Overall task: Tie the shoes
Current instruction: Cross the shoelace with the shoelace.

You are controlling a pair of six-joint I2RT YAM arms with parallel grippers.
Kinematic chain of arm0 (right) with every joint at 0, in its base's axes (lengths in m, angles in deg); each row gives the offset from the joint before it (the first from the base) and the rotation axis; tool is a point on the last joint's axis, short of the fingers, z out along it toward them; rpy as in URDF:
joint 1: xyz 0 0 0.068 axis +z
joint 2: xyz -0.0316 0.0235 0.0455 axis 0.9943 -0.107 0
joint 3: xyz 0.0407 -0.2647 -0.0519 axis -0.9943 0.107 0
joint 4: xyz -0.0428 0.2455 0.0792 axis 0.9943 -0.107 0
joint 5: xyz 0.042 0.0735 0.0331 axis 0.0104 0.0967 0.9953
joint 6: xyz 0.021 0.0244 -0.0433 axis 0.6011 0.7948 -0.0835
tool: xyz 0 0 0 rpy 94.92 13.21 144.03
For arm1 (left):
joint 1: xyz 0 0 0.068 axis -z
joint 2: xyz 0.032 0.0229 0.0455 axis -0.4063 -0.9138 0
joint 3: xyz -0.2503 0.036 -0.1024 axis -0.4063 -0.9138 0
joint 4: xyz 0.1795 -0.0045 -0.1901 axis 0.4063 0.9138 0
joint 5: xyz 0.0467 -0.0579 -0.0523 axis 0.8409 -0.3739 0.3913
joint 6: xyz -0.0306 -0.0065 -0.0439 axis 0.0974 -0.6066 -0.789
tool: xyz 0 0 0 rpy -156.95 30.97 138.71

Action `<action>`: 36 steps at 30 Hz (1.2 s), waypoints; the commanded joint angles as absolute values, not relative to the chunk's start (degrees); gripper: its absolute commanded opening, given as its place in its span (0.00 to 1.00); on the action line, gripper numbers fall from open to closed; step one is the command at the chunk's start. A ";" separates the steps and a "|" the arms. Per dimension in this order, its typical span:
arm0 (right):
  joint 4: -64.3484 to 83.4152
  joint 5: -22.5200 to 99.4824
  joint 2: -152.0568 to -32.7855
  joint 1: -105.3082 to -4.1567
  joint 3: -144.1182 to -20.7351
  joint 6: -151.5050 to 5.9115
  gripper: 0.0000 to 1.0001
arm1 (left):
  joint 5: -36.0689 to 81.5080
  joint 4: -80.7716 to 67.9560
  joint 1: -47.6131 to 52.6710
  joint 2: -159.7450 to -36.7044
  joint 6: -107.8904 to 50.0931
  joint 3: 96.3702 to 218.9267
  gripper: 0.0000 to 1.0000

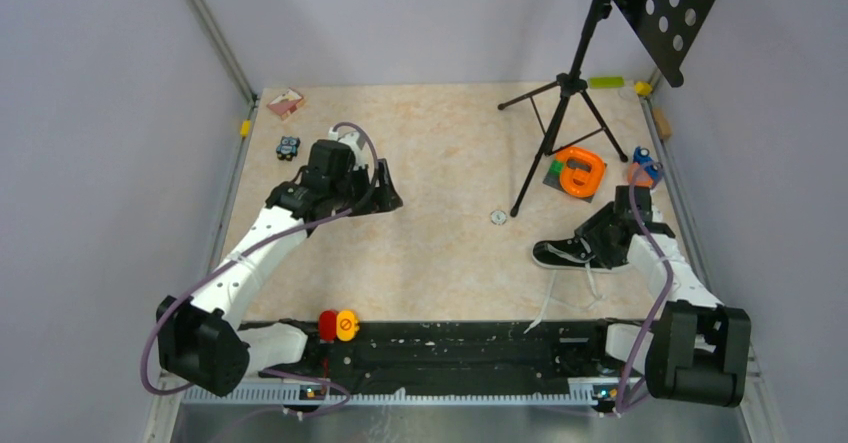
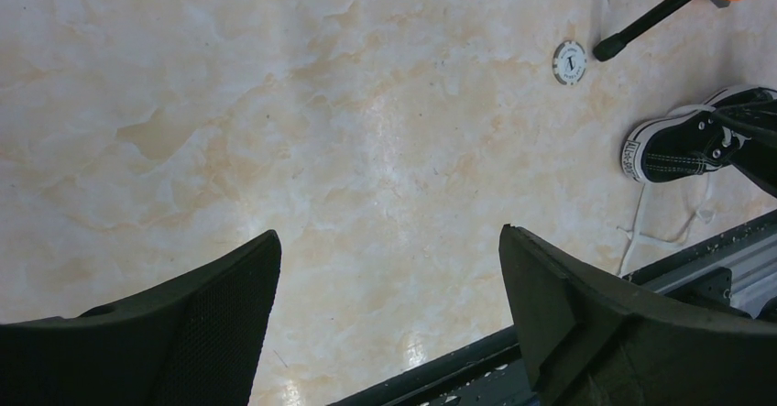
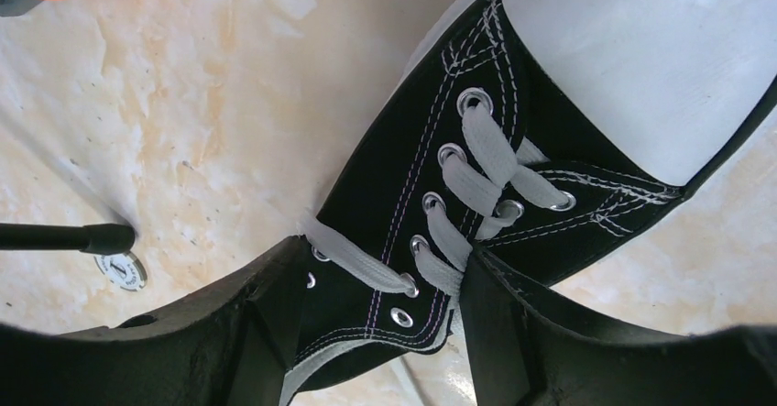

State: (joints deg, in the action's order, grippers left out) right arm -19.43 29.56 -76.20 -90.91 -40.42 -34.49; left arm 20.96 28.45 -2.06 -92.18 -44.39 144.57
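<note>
The shoe [image 1: 562, 253] is a black canvas sneaker with a white toe cap, lying at the right of the table, toe to the right; it also shows in the left wrist view [image 2: 673, 149]. My right gripper [image 1: 608, 238] straddles its eyelet flap [image 3: 394, 204] near the top eyelets. One finger [image 3: 266, 305] presses the shoe's outer side, the other [image 3: 513, 323] sits against the crossed white laces [image 3: 476, 177]. Loose lace ends [image 1: 548, 308] trail toward the table's near edge. My left gripper [image 1: 385, 188] hovers open over bare table [image 2: 389, 234], far left of the shoe.
A black tripod music stand [image 1: 560, 113] stands behind the shoe, one foot near a small white disc [image 1: 498, 217]. An orange tool [image 1: 580, 171] and a blue object [image 1: 645, 163] lie at the back right. Red and yellow buttons [image 1: 338, 325] sit on the front rail.
</note>
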 commanded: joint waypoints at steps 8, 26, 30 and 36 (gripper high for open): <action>-14.93 28.36 -75.94 -91.42 -37.66 -31.79 0.51 | 21.80 27.47 -1.78 -89.89 -43.26 143.58 0.92; -21.37 30.10 -63.62 -91.43 -39.97 -35.36 0.00 | 24.16 34.60 -1.73 -92.26 -43.59 146.93 0.93; -24.63 31.96 -55.32 -87.88 -42.90 -35.79 0.00 | 27.06 39.92 -1.77 -94.43 -44.15 151.26 0.94; -29.17 34.54 -53.45 -75.11 -52.82 -35.92 0.00 | 38.24 42.20 -1.89 -94.85 -45.38 152.70 0.94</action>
State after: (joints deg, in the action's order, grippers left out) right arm -29.51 30.76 -53.75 -82.60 -43.11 -34.99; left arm 28.59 38.94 -2.06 -94.74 -44.39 150.08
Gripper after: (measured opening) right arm 0.045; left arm 0.939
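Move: The laces by the shoe's top eyelets are almost between the right hand's open fingers: about 1 cm below the hand point, 1 cm back and 1 cm to the right. From the right hand, the loose lace on the table is some 12 cm back and 10 cm left, the orange toy about 17 cm ahead and 2 cm left, and the poker chip roughly 21 cm left and 7 cm ahead. From the left hand, those laces lie some 44 cm right, 6 cm back and 15 cm below. The right hand eases about 1 cm down, back and to the right, turning slightly clockwise while its half-open fingers shut on the laces at the shoe's top eyelets, then reverses and lifts about 9 cm with the laces pinched, swinging some 5 cm left late in the rise as the fingertips tip up about 15 degrees. The empty left hand stays wide open over bare table, sinking back a centimetre or two and then drifting roughly 2 cm left, without coming near the shoe. ##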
